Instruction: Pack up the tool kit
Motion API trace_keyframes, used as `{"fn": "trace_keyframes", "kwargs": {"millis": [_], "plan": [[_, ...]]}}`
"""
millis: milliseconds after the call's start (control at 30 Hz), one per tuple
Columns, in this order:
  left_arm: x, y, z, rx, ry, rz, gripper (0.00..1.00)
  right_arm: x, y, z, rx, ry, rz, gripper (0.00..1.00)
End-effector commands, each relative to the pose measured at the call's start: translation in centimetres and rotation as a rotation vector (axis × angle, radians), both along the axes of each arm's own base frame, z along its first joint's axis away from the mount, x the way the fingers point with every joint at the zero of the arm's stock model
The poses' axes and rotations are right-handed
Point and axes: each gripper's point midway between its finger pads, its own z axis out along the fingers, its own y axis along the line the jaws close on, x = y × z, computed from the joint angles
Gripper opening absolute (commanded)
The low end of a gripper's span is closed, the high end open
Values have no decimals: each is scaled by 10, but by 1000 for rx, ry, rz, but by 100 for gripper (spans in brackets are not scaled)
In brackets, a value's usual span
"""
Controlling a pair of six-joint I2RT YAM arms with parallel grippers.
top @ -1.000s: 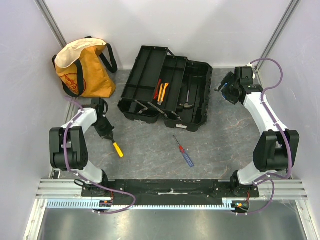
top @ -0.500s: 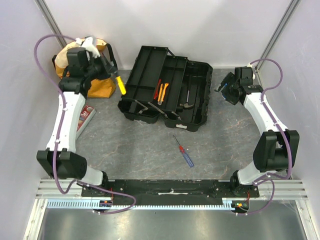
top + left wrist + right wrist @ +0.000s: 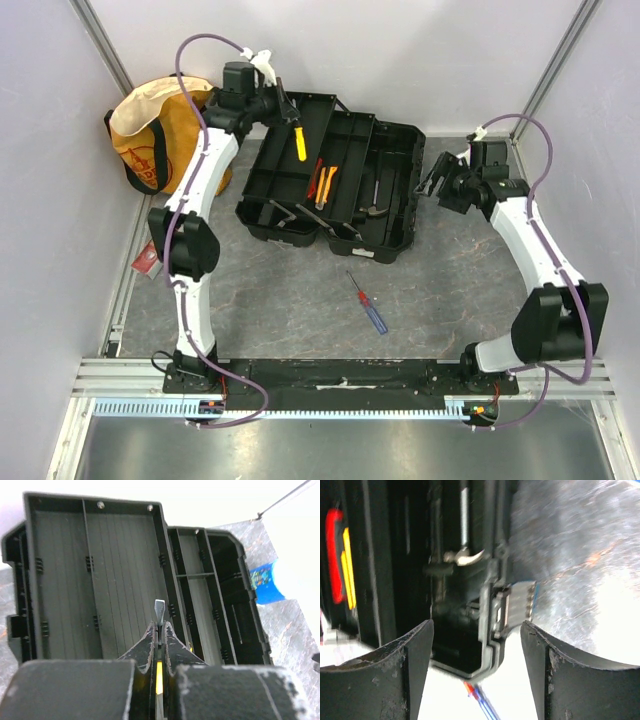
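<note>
The black tool kit [image 3: 395,190] lies open at the back of the table, its trays fanned out to the left, with orange-handled pliers [image 3: 322,183] and other tools inside. My left gripper [image 3: 292,112] is shut on a yellow-handled screwdriver [image 3: 299,141] and holds it above the far-left tray [image 3: 275,165]. In the left wrist view the flat tip [image 3: 159,611] sticks out past the shut fingers [image 3: 151,641] over that empty tray [image 3: 65,580]. My right gripper [image 3: 436,180] is open and empty beside the kit's right edge, near a latch [image 3: 515,605]. A blue-and-red screwdriver [image 3: 367,303] lies on the table in front of the kit.
A yellow-orange fabric bag [image 3: 165,135] with black straps stands at the back left. White walls close in the back and both sides. A small red-and-white item [image 3: 146,258] lies by the left wall.
My left arm has lifted the yellow screwdriver from the table's left side, past the bag, to above the kit's far-left tray. My right gripper has shifted slightly toward the kit.
</note>
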Motion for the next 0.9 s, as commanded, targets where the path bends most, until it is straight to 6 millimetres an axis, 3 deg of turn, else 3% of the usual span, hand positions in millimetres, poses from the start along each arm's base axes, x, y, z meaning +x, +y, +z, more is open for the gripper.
{"fn": "trace_keyframes", "kwargs": {"millis": [0,133,267,400,500,633,867], "plan": [[4,-8,-5,69,-25,-25,2,-39,50,25,48,-120,349,77],[10,-9,-37,128,13,-16,10,-82,104,19,-33,-166,621,81],[10,-14,-55,157,36,-25,28,-100,120,-10,-84,-100,681,80],[12,-9,-57,173,45,7,50,-113,128,-30,-156,-79,738,80],[11,-2,-44,189,15,30,61,-126,138,-47,-214,-58,795,80],[3,10,-3,203,-64,86,73,-142,153,-70,-312,-27,847,79],[-20,39,44,189,-137,212,79,-162,164,-107,-399,12,834,71]]}}
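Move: Below the left hand, which still holds the yellow screwdriver, its spot in the upper tray is about 8 cm down and 2 cm back; the red tool lies some 11 cm back, 6 cm right and 12 cm down. From the right hand, the blue-red screwdriver lies about 17 cm back, 17 cm left and 18 cm down; the toolbox's near right corner is 3 cm back, 8 cm left, 12 cm down, and the hammer 8 cm ahead, 13 cm left, 15 cm down. Lower the left gripper about 7 cm to the upper tray, open it wide to let go of the yellow screwdriver, then lift some 4 cm clear. Meanwhile sweep the open right gripper back and left, about 17 cm each way, then increasingly down towards the blue-red screwdriver, turning the hand some 50 degrees counter-clockwise; don't touch it yet. ##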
